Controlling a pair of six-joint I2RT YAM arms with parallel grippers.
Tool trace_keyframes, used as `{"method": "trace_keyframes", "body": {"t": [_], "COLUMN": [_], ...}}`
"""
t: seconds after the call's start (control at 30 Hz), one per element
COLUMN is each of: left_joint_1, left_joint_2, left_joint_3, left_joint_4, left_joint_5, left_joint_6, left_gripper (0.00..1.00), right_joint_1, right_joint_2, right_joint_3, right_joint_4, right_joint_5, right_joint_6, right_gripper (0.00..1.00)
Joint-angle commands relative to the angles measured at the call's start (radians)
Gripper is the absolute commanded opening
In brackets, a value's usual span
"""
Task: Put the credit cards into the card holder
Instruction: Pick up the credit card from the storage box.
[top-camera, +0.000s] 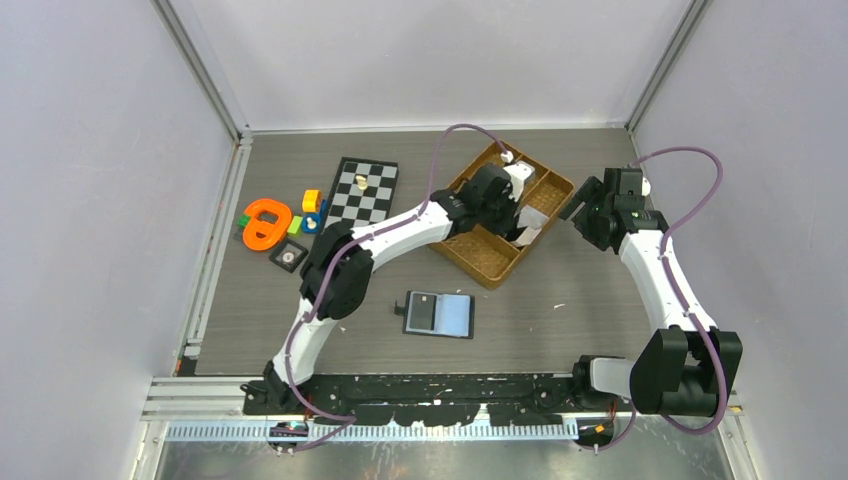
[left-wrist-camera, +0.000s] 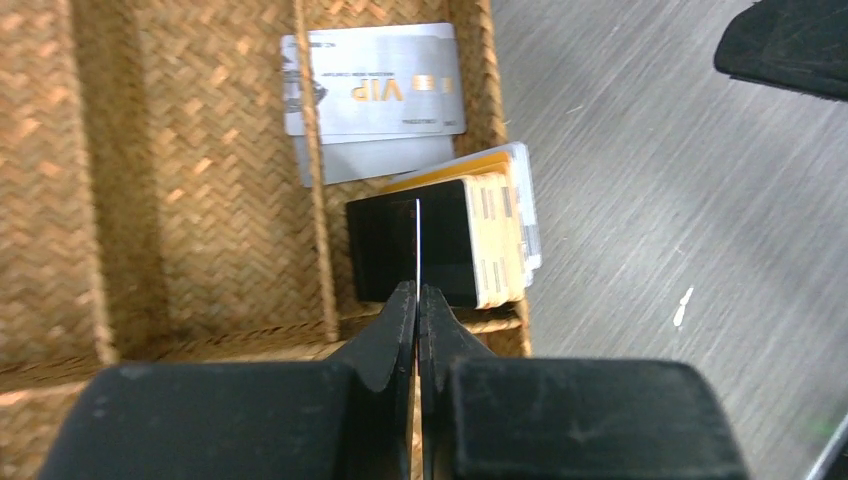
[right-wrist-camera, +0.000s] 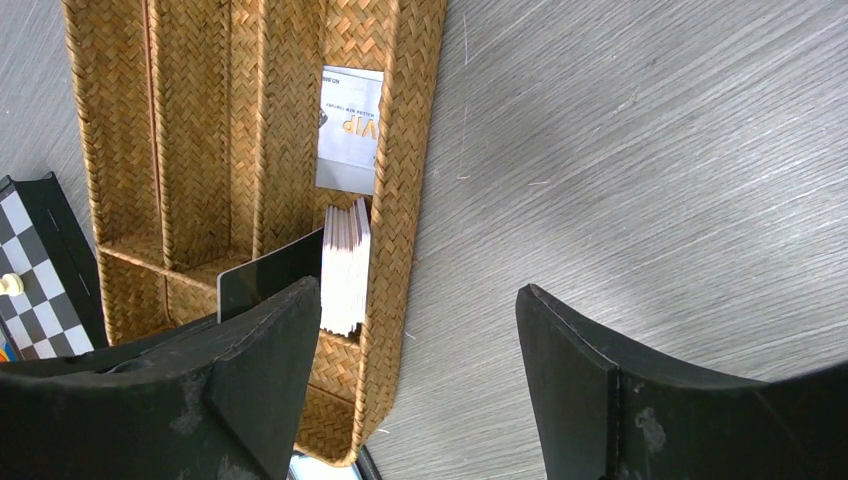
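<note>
My left gripper (left-wrist-camera: 417, 295) is shut on a thin dark credit card (left-wrist-camera: 416, 240), seen edge-on and standing upright above the brown woven tray (left-wrist-camera: 200, 170). Just below it, a stack of cards (left-wrist-camera: 490, 235) stands on edge in the tray's end compartment. A silver VIP card (left-wrist-camera: 375, 85) lies flat further along. The right wrist view shows the held card's black face (right-wrist-camera: 265, 275) beside the stack (right-wrist-camera: 345, 265). My right gripper (right-wrist-camera: 415, 300) hangs open over bare table, right of the tray. The black card holder (top-camera: 438, 314) lies open on the table, near the arms' bases.
The woven tray (top-camera: 480, 255) sits diagonally at centre-back. A chessboard (top-camera: 365, 190) lies to its left, and further left are coloured toy pieces (top-camera: 265, 222). Both grippers (top-camera: 515, 215) (top-camera: 580, 205) are close together at the tray's right end.
</note>
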Motion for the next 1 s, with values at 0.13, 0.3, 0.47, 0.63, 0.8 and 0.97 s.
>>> {"method": "trace_keyframes", "body": {"t": [0.13, 0.3, 0.47, 0.63, 0.8, 0.97], "left_joint_1": [-0.009, 0.019, 0.074, 0.173, 0.245, 0.288], "left_joint_2": [-0.163, -0.259, -0.372, -0.525, -0.637, -0.723], "left_joint_3": [-0.079, -0.121, -0.227, -0.407, -0.532, -0.607], "left_joint_4": [0.102, 0.049, -0.062, -0.068, -0.072, -0.084], "left_joint_5": [-0.078, -0.006, 0.158, 0.451, 0.751, 0.919], "left_joint_6": [0.040, 0.024, -0.016, -0.090, -0.117, -0.120], "left_gripper": [0.00, 0.00, 0.00, 0.00, 0.00, 0.00], "right_joint_1": [-0.004, -0.004, 0.003, 0.061, 0.222, 0.360], "right_joint_2": [-0.045, -0.074, -0.075, -0.079, -0.072, -0.067], "right_joint_3": [-0.007, -0.015, -0.039, -0.069, -0.054, -0.046], "right_joint_4": [0.073, 0.152, 0.262, 0.400, 0.412, 0.400], "right_joint_5": [-0.061, -0.281, -0.591, -0.824, -0.940, -1.002], "right_joint_6": [-0.020, -0.073, -0.079, -0.039, -0.057, -0.057], "right_gripper": [0.76, 0.76, 0.80, 0.81, 0.80, 0.78]}}
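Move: The left hand already pinches a black card's edge just above the card stack, which lies some 2 cm ahead, 4 cm right and 6 cm below; the white VIP card is about 7 ahead, 6 right and 8 below. The card holder this card is meant for lies roughly 15 cm back, 14 left and 9 below. From the open right hand, the held black card is about 4 cm ahead, 9 left and 5 below; the card stack is some 4 ahead, 8 left and 9 below. Up first, then left and back, the left hand keeps its pinch and draws the black card out of the storage box, going about 15 cm left while its wrist tips over. The right hand follows, swinging some 20 cm left, rising and finally drawing back, and turns nearly 60 degrees counter-clockwise with fingers wide open, closing in on the card without visible contact. ##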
